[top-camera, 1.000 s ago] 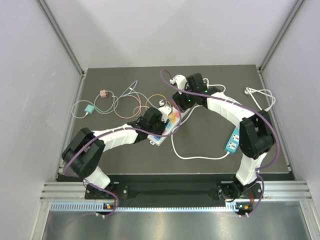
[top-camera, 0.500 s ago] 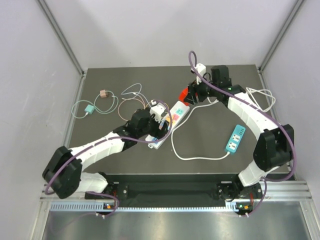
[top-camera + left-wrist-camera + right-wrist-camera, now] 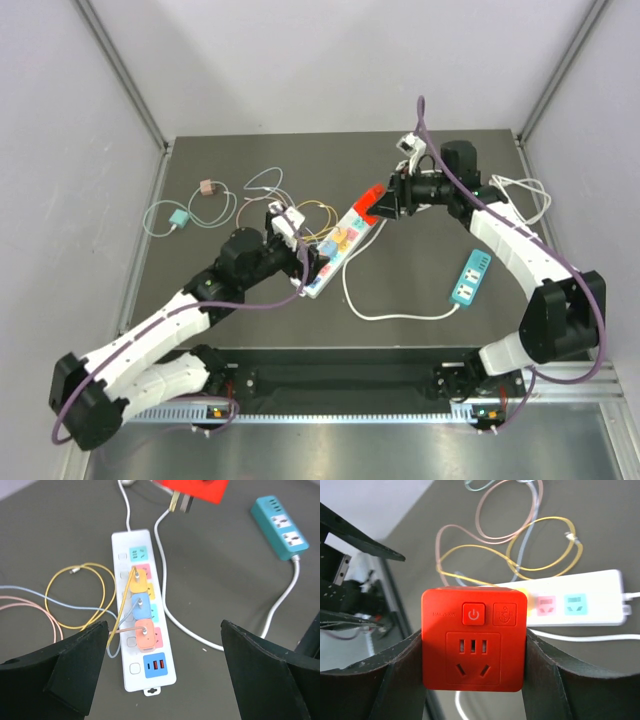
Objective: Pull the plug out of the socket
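A red cube plug (image 3: 474,637) sits clamped between my right gripper's (image 3: 474,655) fingers, its prongs free in the air above the strip's far end (image 3: 181,502). In the top view the right gripper (image 3: 388,205) holds the red plug (image 3: 372,202) just past the white socket strip (image 3: 318,278). The strip (image 3: 167,680) lies on the mat with its teal socket (image 3: 137,555) empty and yellow, blue and orange plugs in the others. My left gripper (image 3: 164,645) hovers open over the strip's near end, touching nothing.
A teal power strip (image 3: 470,278) lies to the right, its white cable (image 3: 400,315) looping across the mat. Yellow, pink and blue cables (image 3: 240,205) spread left of the white strip. More white cable (image 3: 525,190) is coiled at the right edge.
The left gripper has opened, let go of the strip and moved upwards. The right gripper has carried the red plug off the strip and upwards.
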### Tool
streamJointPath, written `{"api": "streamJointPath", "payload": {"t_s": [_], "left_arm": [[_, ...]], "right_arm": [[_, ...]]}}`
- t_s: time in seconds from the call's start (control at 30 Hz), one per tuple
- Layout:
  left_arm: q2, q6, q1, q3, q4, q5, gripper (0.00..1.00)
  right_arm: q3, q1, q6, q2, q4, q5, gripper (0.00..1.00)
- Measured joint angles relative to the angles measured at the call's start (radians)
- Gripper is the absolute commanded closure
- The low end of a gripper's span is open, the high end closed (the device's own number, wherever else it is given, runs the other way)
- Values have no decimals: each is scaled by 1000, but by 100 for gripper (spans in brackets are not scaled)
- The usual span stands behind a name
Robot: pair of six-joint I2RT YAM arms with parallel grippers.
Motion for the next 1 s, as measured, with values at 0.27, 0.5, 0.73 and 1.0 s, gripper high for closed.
{"api": "streamJointPath", "payload": {"t_s": [0.27, 0.5, 0.73, 1.0], "left_arm": [[-167, 104, 0, -145, 136, 131, 1], [-78, 187, 0, -219, 385, 227, 1], [125, 170, -1, -182, 654, 273, 1], [239, 138, -15, -106, 827, 280, 1]], "right_arm": [[-84, -4, 237, -14, 121, -143, 100], [-214, -11, 482, -66, 324, -190, 100], [-311, -15, 636, -140, 506, -208, 100], [-379, -15, 742, -192, 645, -210, 100]]}}
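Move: The red plug is already in the right fingers, practically at that hand's point; from the open left hand it is about 8 cm ahead, 13 cm to the right and 2 cm higher. The white power strip's middle lies on the table some 6 cm ahead of the left hand, 5 cm to its right and 19 cm below. From the right hand, the teal power strip is roughly 8 cm back, 20 cm right and 21 cm down. Back about 6.5 cm and up nearly 4, the right hand carries the gripped red plug towards the left hand, its fingers tilting up from a downward slant to about level. The wide-open left hand first draws back some 3 cm, then comes forward again while swinging right and rising towards the plug, fingers tipping up and turning clockwise. ##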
